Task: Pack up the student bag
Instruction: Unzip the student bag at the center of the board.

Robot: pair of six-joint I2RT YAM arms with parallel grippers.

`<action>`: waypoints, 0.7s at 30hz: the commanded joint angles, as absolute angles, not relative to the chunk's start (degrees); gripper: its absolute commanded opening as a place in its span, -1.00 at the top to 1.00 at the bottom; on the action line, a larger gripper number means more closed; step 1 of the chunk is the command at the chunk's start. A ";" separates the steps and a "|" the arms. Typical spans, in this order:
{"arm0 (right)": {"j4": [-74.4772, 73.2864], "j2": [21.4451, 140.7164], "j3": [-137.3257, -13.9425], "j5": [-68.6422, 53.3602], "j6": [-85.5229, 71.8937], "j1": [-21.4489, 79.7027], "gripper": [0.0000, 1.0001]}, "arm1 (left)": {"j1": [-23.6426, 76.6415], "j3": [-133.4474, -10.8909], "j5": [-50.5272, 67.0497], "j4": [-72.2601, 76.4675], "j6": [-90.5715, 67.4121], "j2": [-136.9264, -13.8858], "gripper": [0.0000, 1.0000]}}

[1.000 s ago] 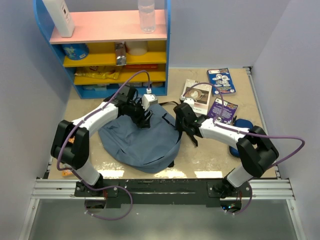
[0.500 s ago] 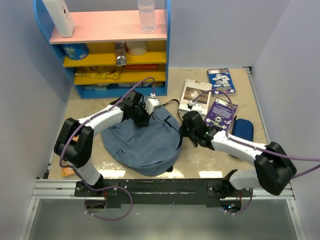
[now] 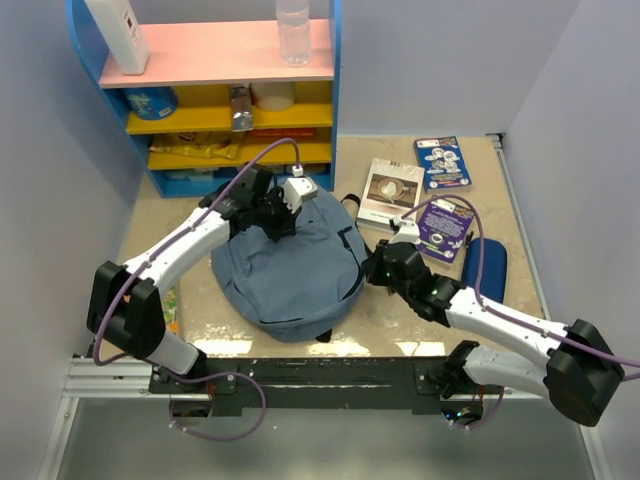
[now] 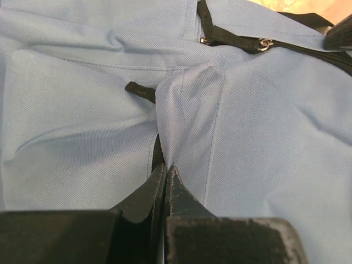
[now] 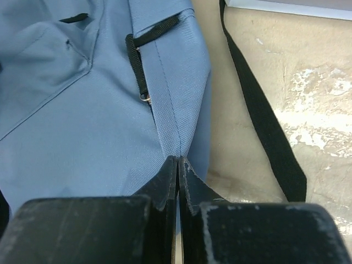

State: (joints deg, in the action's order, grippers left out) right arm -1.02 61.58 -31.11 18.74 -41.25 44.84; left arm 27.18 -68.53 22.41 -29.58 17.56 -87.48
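Observation:
The student bag [image 3: 285, 270], a soft slate-blue backpack with black straps, lies flat in the middle of the table. On its upper part my left gripper [image 3: 272, 226] is shut on a pinched fold of the bag's fabric [image 4: 181, 115], just below a black zipper [image 4: 258, 45]. My right gripper [image 3: 372, 272] is shut on the bag's right edge, with a ridge of blue cloth [image 5: 170, 104] pulled up between the fingertips. A black strap [image 5: 258, 110] trails over the table beside it.
A blue, pink and yellow shelf [image 3: 215, 90] stands at the back left with a bottle [image 3: 292, 30] on top. Three booklets [image 3: 390, 190] [image 3: 442, 162] [image 3: 446, 225] and a dark-blue pencil case [image 3: 486, 268] lie right of the bag. An orange packet [image 3: 170, 305] lies at the left.
Both grippers closed onto the bag's fabric. The right arm rose a little, pulling the bag's right edge; the left arm rose a little too. The bag now lies slightly rightward and flatter.

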 commanded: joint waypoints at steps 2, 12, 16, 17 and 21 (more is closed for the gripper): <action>0.18 60.65 -30.32 21.88 -43.33 46.31 1.00 | 23.82 -66.27 23.11 -29.36 18.98 -82.00 1.00; -3.16 62.84 -31.11 24.96 -42.89 47.02 0.67 | 17.67 -68.46 31.81 -34.10 20.65 -80.95 1.00; -3.69 63.46 -35.67 26.98 -40.26 47.02 0.07 | 17.58 -68.38 37.44 -37.26 23.19 -81.39 1.00; -3.78 63.54 -36.81 27.07 -38.60 47.02 -0.02 | 17.58 -68.03 37.79 -37.61 23.64 -81.39 1.00; 0.17 64.34 -40.86 24.62 -32.97 47.02 -0.03 | 17.58 -67.59 40.51 -40.24 26.62 -81.21 1.00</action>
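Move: The bag's main zip pull lies about 7 cm ahead and 5 cm left of the right hand, roughly 4 cm lower; that hand already holds the bag's right edge. From the right hand the coffee book is some 17 cm ahead and 5 cm right, and the purple booklet 10 cm ahead and 17 cm right. The left hand, already pinching a raised fold, has the zip pull about 15 cm to its right, 1 cm back and 8 cm below. Keeping its shut fingers on the pinched fold, the left hand drags the bag about 5 cm left and then increasingly back towards its base, tipping some 10 degrees as it goes. The right hand at first holds the bag's right edge and follows it left by only about 1 cm, then opens its fingers to half way and lets go of the cloth, dipping slightly and coming back up almost on the spot. ##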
